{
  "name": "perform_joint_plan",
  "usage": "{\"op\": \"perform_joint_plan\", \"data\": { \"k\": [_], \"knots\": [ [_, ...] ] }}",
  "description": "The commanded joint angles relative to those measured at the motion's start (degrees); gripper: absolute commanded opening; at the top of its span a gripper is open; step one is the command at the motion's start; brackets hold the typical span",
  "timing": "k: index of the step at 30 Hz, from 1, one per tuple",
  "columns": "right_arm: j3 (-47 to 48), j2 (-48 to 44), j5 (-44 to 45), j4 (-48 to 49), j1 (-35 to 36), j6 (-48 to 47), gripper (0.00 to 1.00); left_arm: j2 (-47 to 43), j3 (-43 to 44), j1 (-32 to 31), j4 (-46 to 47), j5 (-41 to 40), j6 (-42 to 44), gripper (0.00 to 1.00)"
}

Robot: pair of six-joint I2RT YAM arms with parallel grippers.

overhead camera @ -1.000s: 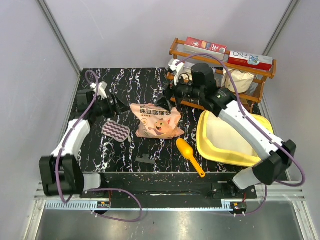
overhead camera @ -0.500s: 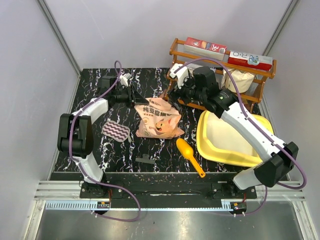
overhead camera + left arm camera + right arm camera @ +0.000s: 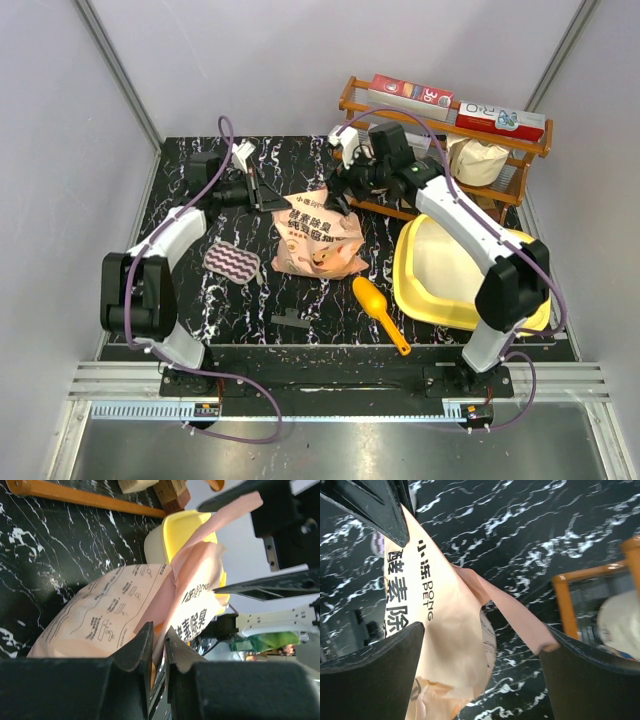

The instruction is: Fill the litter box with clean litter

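The clean litter is out of sight inside a peach-orange bag (image 3: 318,238) with Chinese writing, lying mid-table. My left gripper (image 3: 264,190) is at the bag's upper left corner. In the left wrist view its jaws (image 3: 159,641) are shut on the thin edge of the bag (image 3: 105,615). My right gripper (image 3: 340,196) stands open at the bag's upper right corner. Its wide-spread fingers (image 3: 370,665) straddle the bag's raised top (image 3: 440,625) and a loose pink flap. The yellow litter box (image 3: 412,283) sits to the right of the bag, its inside pale.
An orange scoop (image 3: 380,312) lies in front of the bag. A purple striped pad (image 3: 232,262) is at the left, and a small dark piece (image 3: 290,320) lies near the front edge. A wooden rack (image 3: 450,115) with boxes stands at the back right, close behind my right arm.
My left arm swung in from the left to the bag's top corner and its jaws closed on the edge. My right gripper came down over the bag's other corner, and the bag's top rose.
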Motion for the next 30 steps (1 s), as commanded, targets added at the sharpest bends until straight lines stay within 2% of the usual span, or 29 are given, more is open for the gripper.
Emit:
{"op": "perform_joint_plan", "data": {
  "k": [1, 4, 6, 8, 9, 10, 11, 12, 13, 14, 15, 16, 17, 20, 21, 22, 24, 26, 30],
  "knots": [
    [3.34, 1.54, -10.90, -2.06, -0.14, 2.81, 0.96, -8.76, -0.88, 0.64, 3.44, 0.25, 3.54, 0.16],
    [2.73, 2.24, -11.52, -2.32, -0.22, 3.25, 0.96, -10.70, -2.55, 0.73, 3.61, -0.20, 4.51, 0.18],
    [2.72, 2.59, -13.44, -3.11, -0.14, 2.38, 0.89, -11.41, -3.43, 0.64, 3.44, -0.72, 4.60, 0.20],
    [3.77, 3.12, -16.08, -3.99, -0.22, 0.89, 0.66, -12.02, -3.52, 0.73, 1.86, -1.07, 6.08, 0.30],
    [4.48, 3.38, -20.01, -5.38, -0.22, 0.01, 0.57, -12.20, -2.82, 0.73, 0.73, -1.16, 7.40, 0.41],
    [6.05, 3.56, -21.96, -5.83, -0.14, -0.70, 0.41, -12.55, -2.03, 0.73, -3.46, -1.34, 9.32, 0.48],
    [6.93, 4.08, -24.94, -6.19, -0.05, -1.57, 0.35, -12.90, -1.16, 0.73, -6.03, -2.03, 15.00, 0.54],
    [8.25, 4.44, -25.93, -6.89, 0.04, -2.11, 0.31, -13.25, 0.59, 0.73, -8.58, -2.04, 18.71, 0.66],
    [11.57, 4.88, -26.54, -7.68, 0.30, -2.89, 0.24, -13.86, 1.66, 0.73, -14.08, -2.13, 23.27, 0.73],
    [13.60, 6.19, -26.55, -8.73, 0.65, -6.21, 0.07, -14.22, 2.88, 0.73, -18.14, -3.61, 36.11, 0.75],
    [15.71, 6.98, -25.94, -11.18, 1.61, -8.07, 0.00, -14.48, 5.59, 0.47, -21.84, -4.75, 43.02, 0.76],
    [19.65, 7.77, -25.41, -11.90, 2.14, -9.74, 0.00, -14.75, 6.93, 0.29, -28.75, -5.72, 49.36, 0.78],
    [21.60, 9.17, -24.54, -12.60, 2.58, -12.37, 0.00, -14.57, 8.24, 0.12, -31.86, -7.73, 60.73, 0.79],
    [31.26, 13.03, -23.22, -18.12, 4.60, -17.81, 0.00, -13.61, 13.69, -1.38, -40.49, -11.34, 76.08, 0.81],
    [34.07, 14.18, -22.78, -23.10, 5.31, -19.67, 0.00, -13.35, 15.71, -2.42, -41.46, -12.23, 78.40, 0.81],
    [39.15, 15.24, -22.34, -24.98, 6.10, -20.99, 0.00, -12.91, 16.51, -2.87, -42.26, -12.93, 80.17, 0.81],
    [42.35, 17.27, -22.50, -27.45, 6.37, -21.36, 0.00, -12.55, 17.48, -4.53, -42.53, -15.13, 85.62, 0.82],
    [43.24, 17.36, -22.77, -27.55, 6.28, -20.92, 0.00, -11.68, 17.92, -5.59, -42.53, -16.71, 89.48, 0.83],
    [41.66, 16.13, -22.33, -28.07, 6.37, -22.06, 0.00, -10.79, 19.50, -6.83, -41.48, -17.25, 90.47, 0.83]
  ]
}}
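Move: The top edge of the litter bag stands just left of the open right fingers, about 3 cm left, 3 cm back and 2 cm lower; the bag's body is some 7 cm back, 4 cm left and 13 cm below. From that hand the orange scoop lies about 21 cm back and 9 cm right, the wooden rack some 12 cm ahead and 20 cm right. The left fingers still pinch the bag's left corner; the edge the right hand wants is roughly 8 cm to their right. Back, left and slightly down the right hand slips onto the bag's top edge, shuts fully to pinch it, then lifts and carries it farther left, ending about 8 cm left and 4 cm higher, turned some 30 degrees counter-clockwise. As it closes, the left hand, easing back, opens wide and lets go of its corner, rises about 5 cm and rolls strongly, still pointing right. ##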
